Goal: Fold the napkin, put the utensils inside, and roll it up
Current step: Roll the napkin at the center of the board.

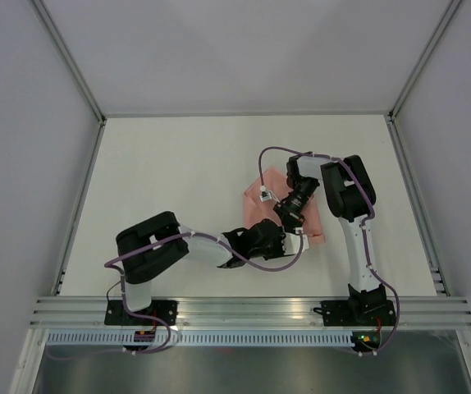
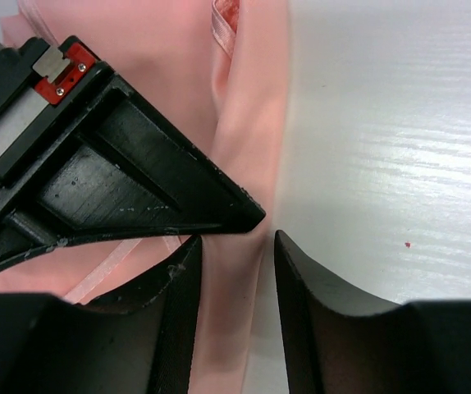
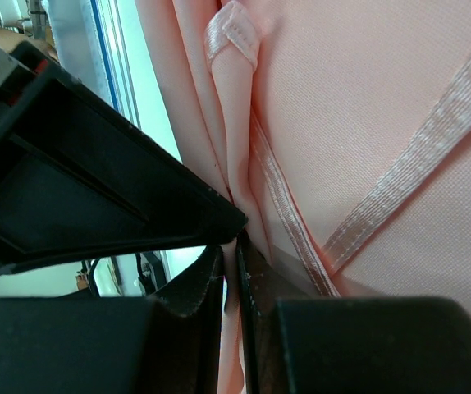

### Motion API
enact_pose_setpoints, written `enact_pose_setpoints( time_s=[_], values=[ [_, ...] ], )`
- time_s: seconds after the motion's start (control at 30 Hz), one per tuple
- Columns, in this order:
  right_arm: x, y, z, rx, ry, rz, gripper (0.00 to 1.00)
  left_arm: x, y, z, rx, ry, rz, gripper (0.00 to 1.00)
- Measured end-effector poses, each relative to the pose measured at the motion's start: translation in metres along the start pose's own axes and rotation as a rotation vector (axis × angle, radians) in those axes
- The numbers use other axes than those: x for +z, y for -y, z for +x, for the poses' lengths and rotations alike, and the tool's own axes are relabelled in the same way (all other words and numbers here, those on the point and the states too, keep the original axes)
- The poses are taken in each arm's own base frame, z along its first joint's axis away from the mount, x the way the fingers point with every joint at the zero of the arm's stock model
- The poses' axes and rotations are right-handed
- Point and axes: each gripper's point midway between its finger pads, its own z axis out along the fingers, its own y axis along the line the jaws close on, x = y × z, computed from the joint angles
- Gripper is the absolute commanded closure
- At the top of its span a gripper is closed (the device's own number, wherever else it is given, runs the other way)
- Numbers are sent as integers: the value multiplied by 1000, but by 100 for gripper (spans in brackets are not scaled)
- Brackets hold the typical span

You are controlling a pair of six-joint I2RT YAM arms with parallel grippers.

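The pale pink napkin point(image 1: 270, 183) lies bunched on the white table right of centre, mostly covered by both grippers. My right gripper point(image 1: 291, 220) comes down on it from behind. In the right wrist view its jaws point(image 3: 237, 246) are shut on a thin upright fold of the napkin point(image 3: 367, 98), whose stitched hem bands show. My left gripper point(image 1: 287, 243) reaches in from the left. In the left wrist view it point(image 2: 235, 240) is open and straddles a long rolled fold of the napkin point(image 2: 248, 131), with the right finger clear of it. The utensils are out of view.
The white table point(image 1: 178, 180) has grey walls at the left, back and right. A metal rail point(image 1: 244, 310) runs along the near edge by the arm bases. The two grippers nearly touch, and the right gripper's black finger point(image 2: 137, 180) fills the upper left of the left wrist view.
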Motion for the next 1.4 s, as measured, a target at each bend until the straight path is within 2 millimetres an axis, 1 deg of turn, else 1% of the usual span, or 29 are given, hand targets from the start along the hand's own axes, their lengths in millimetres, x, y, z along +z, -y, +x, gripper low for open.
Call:
enact_pose_setpoints(
  time_s=[0.03, 0.2, 0.23, 0.3, 0.33, 0.37, 0.6, 0.67, 0.73, 0.83, 0.87, 1.07, 1.17, 1.23, 1.3, 1.4],
  values=[
    [0, 0, 0, 0, 0, 0, 84, 1, 1, -1, -4, 1, 10, 58],
    [-2, 0, 4, 9, -15, 2, 83, 6, 3, -3, -39, -4, 61, 59],
    [-2, 0, 5, 11, -17, 2, 84, 7, 3, -3, -49, -4, 72, 62],
    [-3, 1, 6, 14, -20, 4, 84, 9, 4, -4, -67, -6, 93, 64],
    [-3, 0, 7, 15, -24, 4, 84, 10, 4, -4, -74, -6, 102, 69],
    [-3, 1, 7, 16, -27, 5, 84, 11, 4, -4, -81, -6, 108, 72],
    [-5, 1, 9, 20, -30, 6, 83, 14, 6, -4, -125, -5, 166, 87],
    [-5, 1, 9, 21, -30, 7, 83, 14, 6, -4, -133, -4, 178, 95],
    [-5, 1, 10, 23, -32, 8, 82, 15, 6, -4, -141, -4, 191, 98],
    [-7, 1, 11, 33, -34, 8, 74, 17, 6, -5, -157, -1, 218, 98],
    [-7, 0, 12, 40, -33, 7, 69, 17, 6, -5, -165, -1, 229, 98],
    [-14, -6, 12, 97, -7, 0, 50, 19, 5, -6, -222, 12, 318, 98],
    [-22, -5, 10, 104, 22, 20, 45, 21, 3, -7, -253, 19, 356, 98],
    [-29, -2, 6, 92, 58, 48, 45, 23, 2, -8, -272, 24, 379, 98],
    [-38, 3, 0, 64, 99, 89, 44, 25, 1, -8, -296, 30, 409, 98],
    [-58, 15, -12, 1, 182, 178, 43, 26, 0, -9, -333, 41, 454, 98]
  ],
)
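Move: The rolled near edge of the napkin lies between the left hand's open fingers, its middle no more than 1 cm farther right and 1 cm below. The right hand already pinches the same roll, its fingertips about 2 cm to the left hand's right; its hold on the roll is at its own hand point. The napkin's middle spreads about 7 cm ahead and 1 cm left of the left hand, and its near right corner lies some 9 cm to that hand's right and 1 cm back. Closing on the rolled near edge, the left fingers pinch it while that hand slides about 2.5 cm right and sinks slightly, then keep hold as the wrist rolls forward some 30 degrees. The right hand keeps its pinch while edging right, then opens, lets go of the roll, and lifts about 2 cm while speeding forward over the napkin by about 5 cm. ##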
